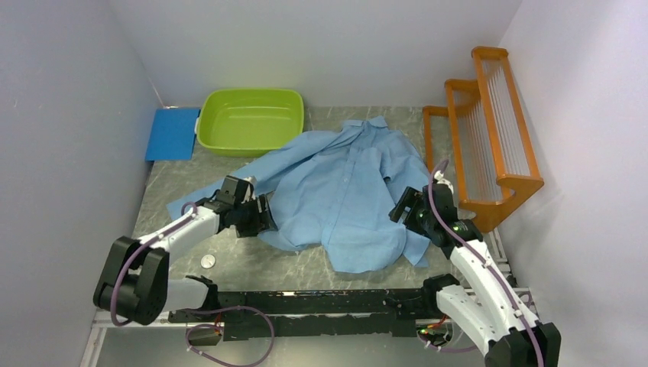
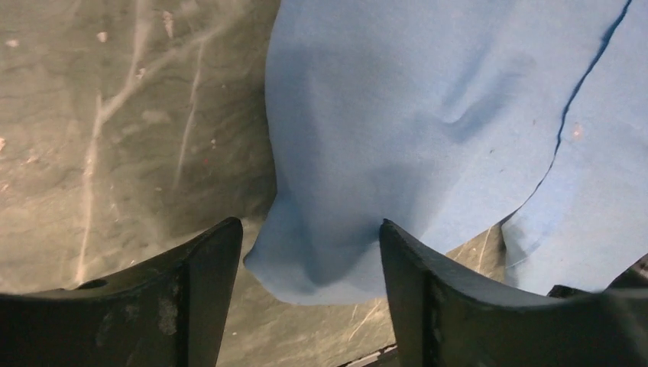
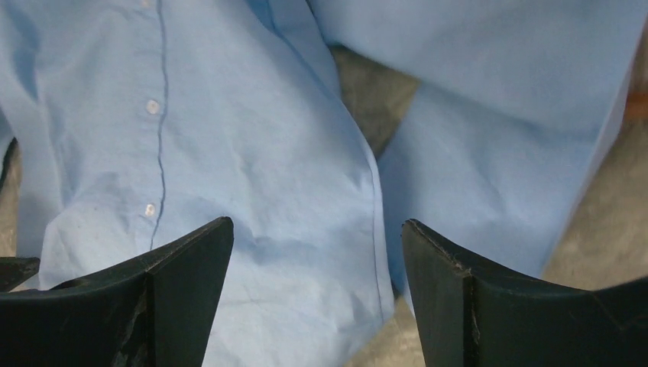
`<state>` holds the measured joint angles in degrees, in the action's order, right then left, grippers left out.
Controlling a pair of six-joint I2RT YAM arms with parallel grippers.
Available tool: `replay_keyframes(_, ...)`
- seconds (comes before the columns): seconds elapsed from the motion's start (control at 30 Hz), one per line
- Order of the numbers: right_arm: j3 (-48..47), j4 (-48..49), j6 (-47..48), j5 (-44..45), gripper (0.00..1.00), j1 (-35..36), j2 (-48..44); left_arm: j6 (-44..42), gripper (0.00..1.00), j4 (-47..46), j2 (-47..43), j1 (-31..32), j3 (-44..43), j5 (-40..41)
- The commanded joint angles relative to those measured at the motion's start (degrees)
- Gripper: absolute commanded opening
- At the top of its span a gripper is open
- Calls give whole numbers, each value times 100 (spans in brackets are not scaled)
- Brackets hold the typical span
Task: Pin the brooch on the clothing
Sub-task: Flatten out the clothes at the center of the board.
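The clothing, a light blue button-up shirt, lies spread front-up on the grey table. My left gripper is at the shirt's near-left hem. In the left wrist view it is open, and a rounded fold of the cloth lies between the fingers without being pinched. My right gripper hovers at the right of the shirt. In the right wrist view it is open over the side seam, with the button placket to the left. The brooch, a small round silvery disc, lies on the table near the left arm.
A green tub stands at the back, touching the shirt sleeve on the left. A flat blue pad lies to the tub's left. An orange stepped rack stands along the right wall. White walls close in both sides.
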<state>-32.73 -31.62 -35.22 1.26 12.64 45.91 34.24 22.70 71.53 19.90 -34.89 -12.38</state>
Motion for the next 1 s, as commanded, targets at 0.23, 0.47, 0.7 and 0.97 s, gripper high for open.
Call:
replay_keyframes(0.23,515,-522,-1145,89,75,162,554,126,3,-569,300,-21,149,-714)
replay_keyframes(0.47,108,-735,-893,-410,8,151,245,464,3,446,-731,-16,129,-1080)
replay_keyframes(0.7,-518,-1673,-772,-404,0,151,-93,1557,2,2059,-2294,290,-132,-1285)
replay_keyframes(0.97,-943,-2568,-951,-643,0,151,-422,1320,3,5029,-3138,311,-1180,-856)
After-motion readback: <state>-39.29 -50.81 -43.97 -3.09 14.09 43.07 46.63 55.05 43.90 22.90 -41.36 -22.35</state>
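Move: The shirt's left hem corner lies practically between my left fingers, roughly 1 cm to the right and 2 cm below. From that hand the white disc is about 16 cm left and 10 cm back, and the left sleeve's middle some 9 cm left and 11 cm ahead. My right hand has the shirt's right hem corner about 5 cm back, straight in line sideways and 7 cm below; the right sleeve's end is some 13 cm back and 4 cm right. I finish closing my left fingers on the left hem corner, dipping about 1 cm, then lift and draw it back towards my base, ending some 10 cm higher and 10 cm back. My right hand sinks about 7 cm and backs 5 cm, tipping down, pinches the right hem at the side seam and lifts it some 8 cm. ##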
